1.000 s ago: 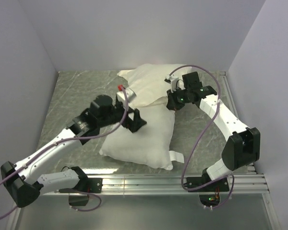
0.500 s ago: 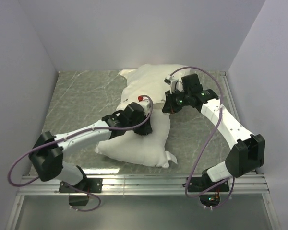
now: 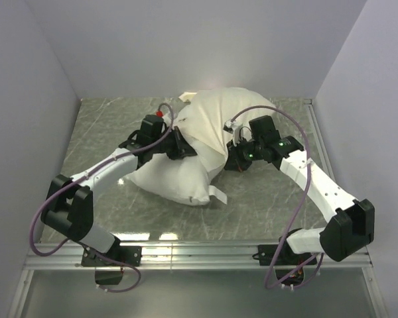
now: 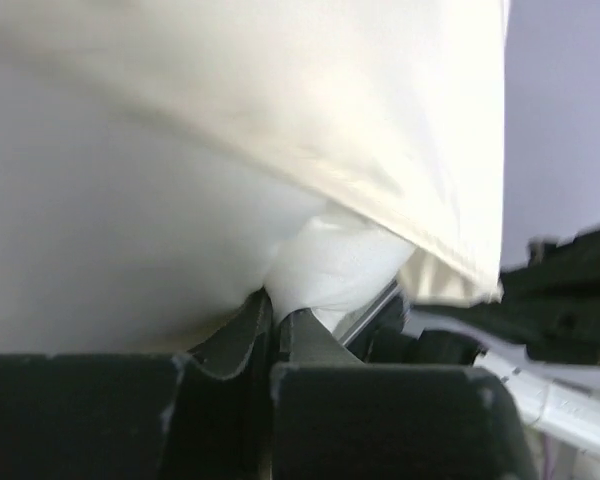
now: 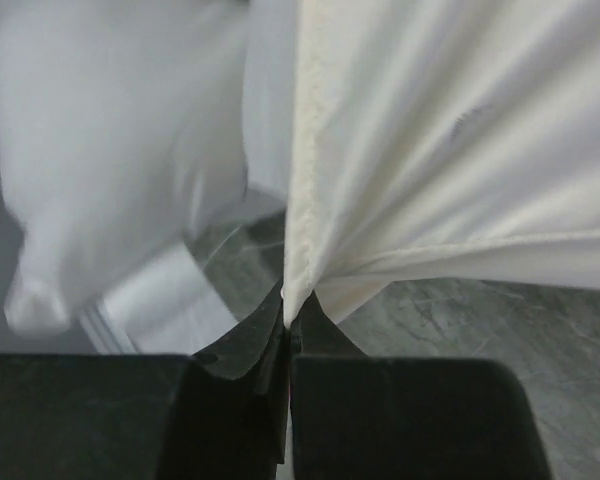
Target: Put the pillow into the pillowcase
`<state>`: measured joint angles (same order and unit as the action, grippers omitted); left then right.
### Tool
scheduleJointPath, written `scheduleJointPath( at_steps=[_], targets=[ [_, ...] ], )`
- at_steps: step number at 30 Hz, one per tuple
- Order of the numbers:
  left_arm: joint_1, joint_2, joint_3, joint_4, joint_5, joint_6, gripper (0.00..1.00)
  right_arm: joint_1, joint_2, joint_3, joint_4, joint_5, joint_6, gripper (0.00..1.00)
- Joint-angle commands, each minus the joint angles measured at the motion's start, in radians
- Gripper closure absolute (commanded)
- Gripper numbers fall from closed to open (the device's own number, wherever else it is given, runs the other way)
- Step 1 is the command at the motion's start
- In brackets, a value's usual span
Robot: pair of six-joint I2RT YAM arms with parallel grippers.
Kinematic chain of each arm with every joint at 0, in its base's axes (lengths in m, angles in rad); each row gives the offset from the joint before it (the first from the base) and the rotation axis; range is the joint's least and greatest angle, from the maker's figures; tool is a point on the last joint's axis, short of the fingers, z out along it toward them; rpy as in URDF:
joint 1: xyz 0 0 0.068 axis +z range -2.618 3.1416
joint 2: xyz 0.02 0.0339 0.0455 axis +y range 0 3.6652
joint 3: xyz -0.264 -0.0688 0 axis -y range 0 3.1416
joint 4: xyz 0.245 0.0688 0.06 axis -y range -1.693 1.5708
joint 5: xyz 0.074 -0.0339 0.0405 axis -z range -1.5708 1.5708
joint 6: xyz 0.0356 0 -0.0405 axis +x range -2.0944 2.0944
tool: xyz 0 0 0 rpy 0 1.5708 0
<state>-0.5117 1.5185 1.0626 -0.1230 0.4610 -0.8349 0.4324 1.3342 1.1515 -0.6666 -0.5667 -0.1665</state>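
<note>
The plump white pillow (image 3: 176, 177) lies mid-table, its far half inside the cream pillowcase (image 3: 229, 119). A small white tag (image 3: 217, 195) sticks out at its near end. My left gripper (image 3: 186, 149) presses in from the left at the pillowcase's edge. In the left wrist view it (image 4: 275, 305) is shut on a pinch of the white pillow (image 4: 325, 265), just under the pillowcase hem (image 4: 380, 205). My right gripper (image 3: 231, 162) holds the right side of the opening. In the right wrist view it (image 5: 285, 300) is shut on the pillowcase hem (image 5: 305, 200), with the pillow (image 5: 100, 150) to its left.
The grey marbled tabletop (image 3: 113, 126) is boxed in by white walls on the left, back and right. A metal rail (image 3: 205, 252) runs along the near edge by the arm bases. Purple cables loop off both arms.
My left gripper moved down onto the pillow and shut on it. The pillow slid farther into the pillowcase. My right gripper drew the hem slightly nearer.
</note>
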Motion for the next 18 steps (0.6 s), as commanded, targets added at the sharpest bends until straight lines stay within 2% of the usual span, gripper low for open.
scheduleJointPath(
  at_steps=[1,4,9,11,14,18],
  targets=[
    [0.085,-0.035,0.051,0.238,-0.042,-0.102,1.0,0.052,-0.087,0.045,-0.189,-0.251,-0.079,1.0],
    [0.088,-0.027,0.066,0.307,-0.018,-0.162,1.0,0.074,-0.055,0.103,-0.245,-0.337,-0.106,1.0],
    [0.01,0.002,0.059,0.299,-0.03,-0.142,1.0,0.136,0.023,0.117,-0.094,-0.292,-0.039,1.0],
    [-0.024,0.002,0.039,0.293,-0.033,-0.127,1.0,0.158,0.071,0.129,-0.061,-0.231,-0.028,1.0],
    [-0.03,-0.023,-0.01,0.275,-0.028,-0.138,1.0,0.128,0.103,0.168,-0.033,-0.202,-0.015,1.0],
    [0.038,-0.079,-0.062,0.241,0.022,-0.13,1.0,0.06,0.099,0.22,-0.044,-0.214,0.001,1.0]
  ],
)
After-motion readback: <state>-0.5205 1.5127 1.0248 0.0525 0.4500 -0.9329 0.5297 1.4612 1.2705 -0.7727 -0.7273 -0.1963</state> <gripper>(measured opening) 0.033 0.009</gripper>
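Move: The left hand still pinches the pillow near the pillowcase's open mouth, whose middle is about 4 cm ahead and 5 cm to the right; the pillow's bare bulk hangs some 5 cm back, 4 cm left and 7 cm lower. The right hand keeps the hem; from it the mouth's middle is roughly 7 cm ahead and 10 cm left, the pillow's loose tag some 8 cm back, 5 cm left and 12 cm lower. Right swings the hem 5 cm back and left, easing forward; left jerks the pillow forward-up 4 cm, mostly returning. ##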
